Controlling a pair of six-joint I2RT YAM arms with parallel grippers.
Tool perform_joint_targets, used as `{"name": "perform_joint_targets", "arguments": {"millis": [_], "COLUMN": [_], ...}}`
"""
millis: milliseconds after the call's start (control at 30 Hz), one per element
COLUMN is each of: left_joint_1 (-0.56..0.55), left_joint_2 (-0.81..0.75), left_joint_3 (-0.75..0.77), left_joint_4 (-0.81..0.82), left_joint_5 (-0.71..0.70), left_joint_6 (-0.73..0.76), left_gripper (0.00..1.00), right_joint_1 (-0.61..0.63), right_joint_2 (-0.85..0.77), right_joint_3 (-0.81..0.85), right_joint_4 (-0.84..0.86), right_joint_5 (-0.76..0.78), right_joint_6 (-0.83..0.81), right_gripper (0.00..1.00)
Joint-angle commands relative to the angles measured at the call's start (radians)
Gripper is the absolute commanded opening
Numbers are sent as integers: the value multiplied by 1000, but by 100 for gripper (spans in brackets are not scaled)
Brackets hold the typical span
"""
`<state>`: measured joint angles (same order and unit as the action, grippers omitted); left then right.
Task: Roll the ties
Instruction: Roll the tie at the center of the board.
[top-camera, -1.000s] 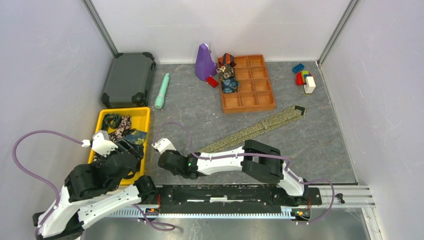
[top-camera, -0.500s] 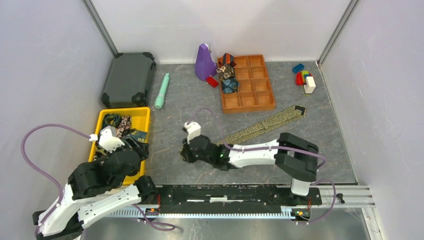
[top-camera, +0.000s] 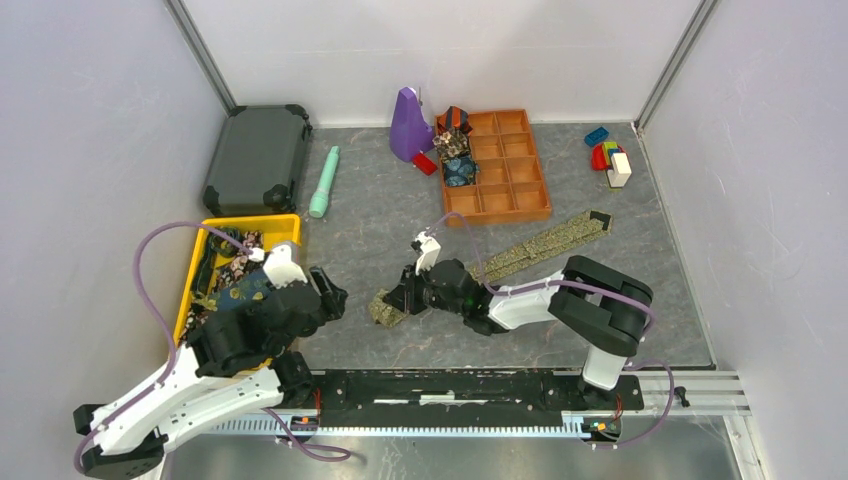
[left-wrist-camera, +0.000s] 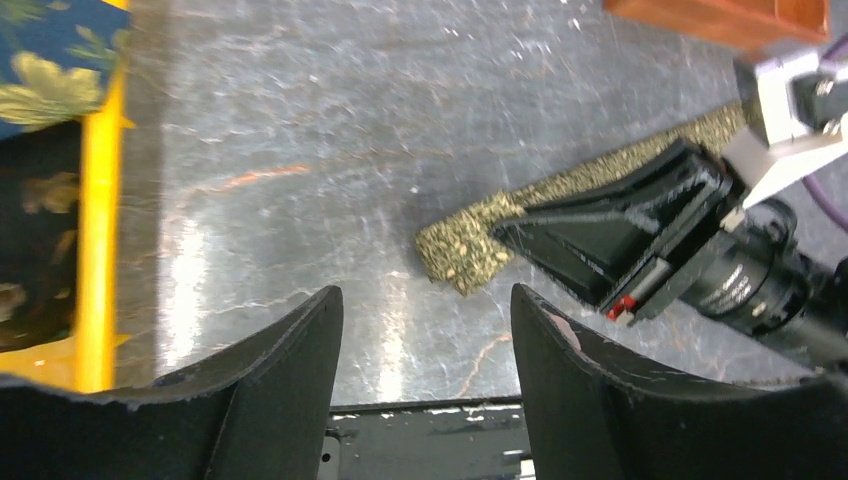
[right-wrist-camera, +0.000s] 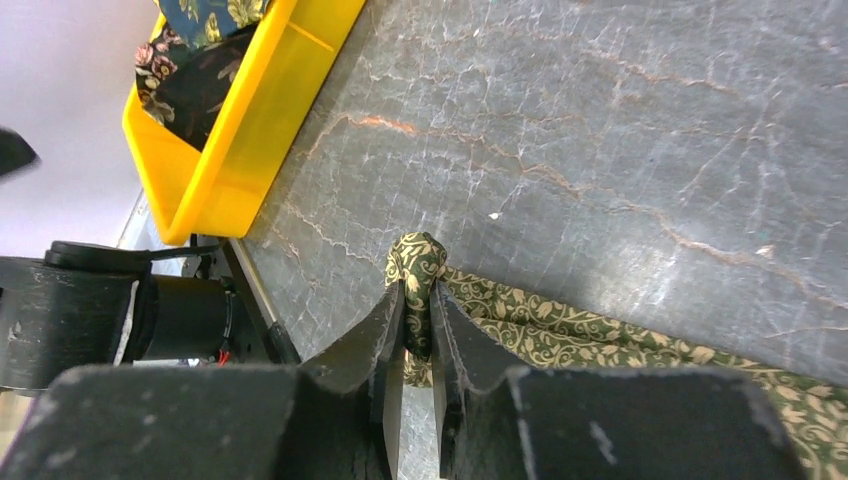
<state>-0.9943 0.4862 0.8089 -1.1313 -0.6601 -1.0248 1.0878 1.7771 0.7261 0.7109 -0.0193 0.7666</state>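
An olive-gold patterned tie lies as a long strip across the mat, its wide end at the back right. My right gripper is shut on the tie's near end, which is folded up between the jaws. The same end shows in the left wrist view. My left gripper is open and empty, above the mat just right of the yellow bin. More ties lie in that bin. Rolled ties sit in the orange tray.
A dark case and a teal cylinder lie at the back left. A purple object stands beside the tray. Coloured toy blocks sit at the back right. The black base rail runs along the near edge.
My right gripper has swung right and closed on the olive-gold tie's near end. My left arm has moved from over the bin to the right, over the mat.
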Motion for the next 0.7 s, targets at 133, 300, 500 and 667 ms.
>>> {"name": "perform_joint_targets", "arguments": {"millis": [133, 300, 500, 667], "left_joint_1": [2, 1, 2, 1], "left_joint_2": [23, 47, 41, 76], "left_joint_3": [-172, -266, -397, -509], "left_joint_4": [352, 526, 724, 931], "left_joint_5": [218, 281, 322, 306], "left_joint_6": [160, 178, 215, 243], "left_gripper": [60, 46, 39, 38], "right_joint_1": [-32, -36, -51, -54], "right_joint_2": [-78, -43, -15, -15], "right_joint_3": [83, 218, 322, 332], "right_joint_4": [-116, -327, -457, -476], "right_joint_5": [13, 75, 80, 54], "right_joint_6": [1, 13, 38, 65], "right_gripper": [19, 20, 21, 23]}}
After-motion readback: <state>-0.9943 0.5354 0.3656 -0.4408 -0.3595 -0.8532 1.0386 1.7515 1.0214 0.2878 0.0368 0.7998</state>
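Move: About 10 cm to the right of the left hand, 4 cm ahead and 11 cm below it is the tie's rolled near end; the yellow bin's middle lies some 24 cm to that hand's left, 7 cm ahead and 14 cm down. The rolled end is already between the right fingers, and from the right hand the tie's far end lies about 45 cm right and 22 cm ahead, the orange tray roughly 25 cm right and 35 cm ahead. Swinging right about 10 cm and sinking nearly as much, the empty left hand comes in towards the near side of the rolled end, yawing some 20 degrees clockwise as its fingers narrow from wide to part-open without touching the tie. Meanwhile the right hand keeps its pinch and carries that end forward and up, 4–5 cm each way, easing to a stop. ##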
